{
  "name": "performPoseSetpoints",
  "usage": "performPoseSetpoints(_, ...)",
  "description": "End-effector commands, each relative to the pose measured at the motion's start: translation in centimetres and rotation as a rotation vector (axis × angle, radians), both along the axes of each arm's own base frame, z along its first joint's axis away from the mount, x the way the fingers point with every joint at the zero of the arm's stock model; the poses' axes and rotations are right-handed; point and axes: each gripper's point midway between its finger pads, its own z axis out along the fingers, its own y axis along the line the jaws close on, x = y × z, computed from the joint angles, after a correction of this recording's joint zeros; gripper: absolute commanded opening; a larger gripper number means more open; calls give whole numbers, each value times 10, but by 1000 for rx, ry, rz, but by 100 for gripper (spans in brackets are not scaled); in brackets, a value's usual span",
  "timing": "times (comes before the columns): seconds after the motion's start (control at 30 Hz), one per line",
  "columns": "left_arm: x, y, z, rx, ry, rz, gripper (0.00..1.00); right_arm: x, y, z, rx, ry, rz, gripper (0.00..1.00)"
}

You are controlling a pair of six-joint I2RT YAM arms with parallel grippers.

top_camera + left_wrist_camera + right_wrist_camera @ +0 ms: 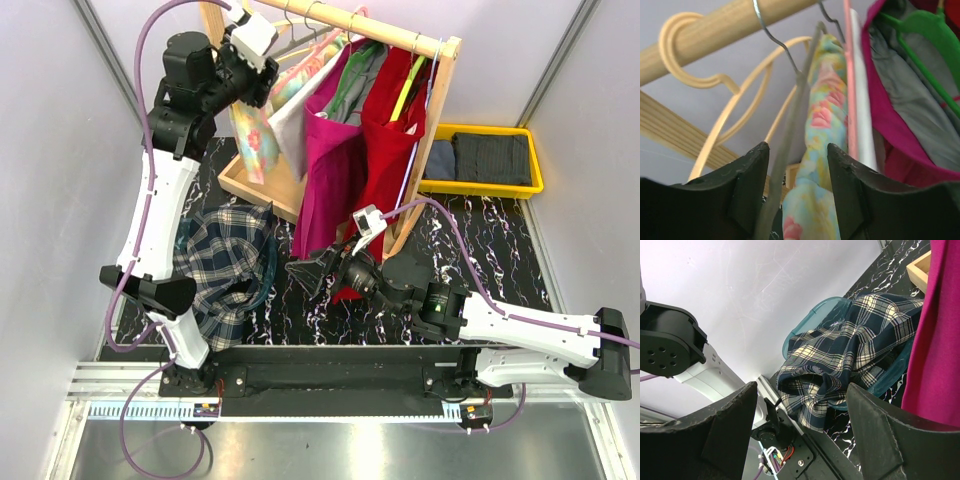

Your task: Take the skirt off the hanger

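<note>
A floral skirt [255,135] in pale blue, yellow and pink hangs on a thin metal hanger [785,145] from the wooden rail [350,22] at the rack's left end. My left gripper [258,88] is raised to it. In the left wrist view the skirt [825,115] and the hanger wire pass between the jaws of the left gripper [797,150], which stand open. The wire runs close to the left finger [747,185]. My right gripper [315,270] hovers low in front of the rack, open and empty [802,390].
A cream hanger [715,80] hooks the rail to the skirt's left. Magenta [335,160] and red [395,140] garments hang to its right. A plaid garment [225,260] lies in a teal basket [810,325] by the left arm. A yellow bin [535,165] holds dark clothes.
</note>
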Motion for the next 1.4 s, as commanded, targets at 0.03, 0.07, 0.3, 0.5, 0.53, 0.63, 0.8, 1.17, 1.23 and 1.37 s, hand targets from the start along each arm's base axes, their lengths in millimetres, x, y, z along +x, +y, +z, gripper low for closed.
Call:
performPoseSetpoints(0.03, -26, -7, -19, 71, 75, -103, 57, 2, -4, 16, 60, -9, -32, 79)
performPoseSetpoints(0.07, -26, -7, -22, 77, 82, -105, 57, 2, -4, 16, 58, -8, -32, 79)
performPoseSetpoints(0.3, -31, -9, -39, 109, 142, -129, 42, 3, -5, 18, 59, -10, -37, 79)
performPoseSetpoints(0.5, -37, -5, -51, 138, 186, -125, 6, 3, -4, 19, 54, -14, -39, 79)
performPoseSetpoints(0.53, -39, -4, -50, 137, 187, -124, 0, 4, -4, 19, 54, -14, -39, 79)
performPoseSetpoints(0.63, -40, -4, -48, 128, 186, -123, 0, 3, -4, 21, 54, -16, -33, 79)
performPoseSetpoints(0.8, -35, -4, -30, 87, 144, -100, 0, 2, -2, 21, 54, -16, -25, 79)
performPoseSetpoints(1.17, -17, 11, 82, -211, -167, 49, 0, 1, 3, 20, 45, -15, -8, 79)
performPoseSetpoints(1.23, -17, 21, 109, -300, -242, 92, 0, 0, 3, 20, 42, -15, -7, 79)
performPoseSetpoints(1.37, -18, 30, 127, -378, -302, 128, 0, 0, 2, 20, 46, -13, -10, 79)
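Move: The grey hanger's near arm slopes between the left hand's open fingers, with the part to grip about 4 cm below the hand point and a centimetre back. From the hand, the pale empty hanger is roughly 5 cm ahead and 5 cm left; the pink hanger is 4 cm ahead and 7 cm right; the floral garment hangs about 6 cm ahead, 3 cm right and 12 cm lower. From the right hand, that grey arm is some 30 cm ahead, 12 cm left and 14 cm higher. The left fingers shut on the grey hanger's near arm and pinch it, after the open hand has sunk about 5 cm along it and drawn back some 2 cm, tipping down about 10 degrees. Keeping that grip, the hand then lifts some 4 cm and eases about 2 cm forward, towards the rod, rolling its left side down. ##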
